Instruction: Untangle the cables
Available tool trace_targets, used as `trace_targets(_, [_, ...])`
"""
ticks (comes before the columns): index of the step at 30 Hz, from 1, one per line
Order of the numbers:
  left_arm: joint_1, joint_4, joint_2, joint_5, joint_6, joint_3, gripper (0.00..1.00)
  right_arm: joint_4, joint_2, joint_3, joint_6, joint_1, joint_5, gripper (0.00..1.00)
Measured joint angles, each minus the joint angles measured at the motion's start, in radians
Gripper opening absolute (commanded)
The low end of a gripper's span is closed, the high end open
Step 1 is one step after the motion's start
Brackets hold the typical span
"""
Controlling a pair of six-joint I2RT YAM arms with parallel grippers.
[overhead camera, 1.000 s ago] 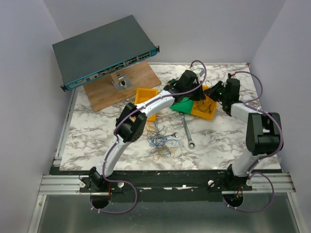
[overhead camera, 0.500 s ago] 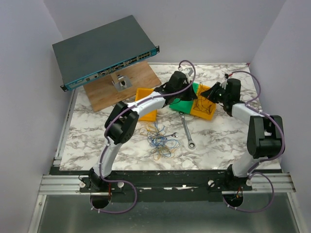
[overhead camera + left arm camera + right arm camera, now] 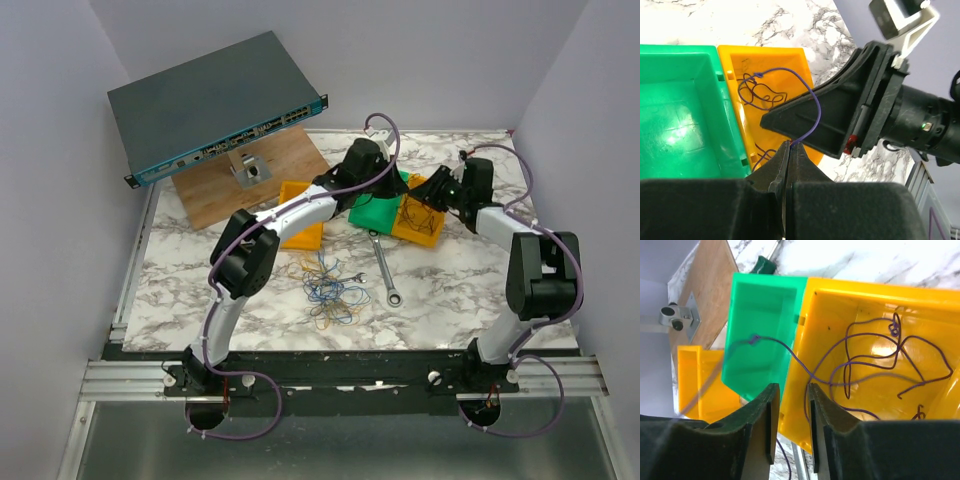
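A tangle of thin blue, yellow and orange cables [image 3: 326, 286] lies on the marble table [image 3: 200, 270] in front of the bins. A thin purple wire [image 3: 815, 107] arcs up out of the orange bin [image 3: 790, 70], and my left gripper [image 3: 790, 145] is shut on its end. My right gripper [image 3: 792, 387] hovers over the same orange bin [image 3: 880, 405] with its jaws apart and nothing pinched. More of the purple wire [image 3: 875, 365] loops inside the bin, and one strand stretches across the green bin [image 3: 760, 335]. The right gripper's fingers [image 3: 830, 115] sit just beyond my left fingertips.
A silver wrench [image 3: 383, 265] lies right of the tangle. A second orange bin [image 3: 300, 200] stands left of the green bin [image 3: 375, 212]. A network switch [image 3: 215, 105] leans on a wooden board [image 3: 230, 195] at the back left.
My left arm has drawn back to the left, still pinching the purple wire. The right gripper's jaws have parted and no longer pinch anything.
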Motion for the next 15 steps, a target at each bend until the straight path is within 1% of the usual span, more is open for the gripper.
trace_targets(2, [0.0, -0.013, 0.008, 0.0, 0.001, 0.013, 0.0, -0.024, -0.001, 0.028, -0.007, 0.0, 0.011, 0.45])
trace_targets(5, [0.0, -0.021, 0.016, 0.0, 0.004, 0.036, 0.0, -0.063, -0.026, 0.051, -0.025, 0.0, 0.046, 0.48])
trace_targets(8, [-0.001, -0.028, 0.026, 0.0, 0.007, 0.073, 0.0, -0.106, -0.081, 0.051, -0.043, 0.0, 0.103, 0.5])
trace_targets(12, [-0.009, -0.04, 0.058, 0.0, 0.009, 0.136, 0.0, -0.129, -0.164, 0.046, -0.057, 0.0, 0.192, 0.59])
trace_targets(15, [-0.022, -0.059, 0.107, 0.002, 0.01, 0.205, 0.0, -0.129, -0.206, 0.045, -0.066, 0.0, 0.245, 0.62])
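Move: Pinched in the left fingers is the purple cable; the yellow bin, where the rest of it lies, is about 6 cm to that hand's right, 2 cm back and 15 cm below. The green bin is roughly 5 cm left and 1 cm ahead, equally low, with the wrench some 16 cm back, 3 cm left, 18 cm down. From the empty right hand, the purple cable's heap in the yellow bin lies about 3 cm right, level fore and aft, 9 cm below. Backing off from the purple cable, the already part-open right hand climbs about 7 cm and shifts some 4 cm right, its fingers spreading wider as the wrist tips up and swings clockwise, roughly 15 degrees in all. The left hand keeps its pinch on the cable and eases about 3 cm right over the yellow bin, rising slightly and barely turning. ##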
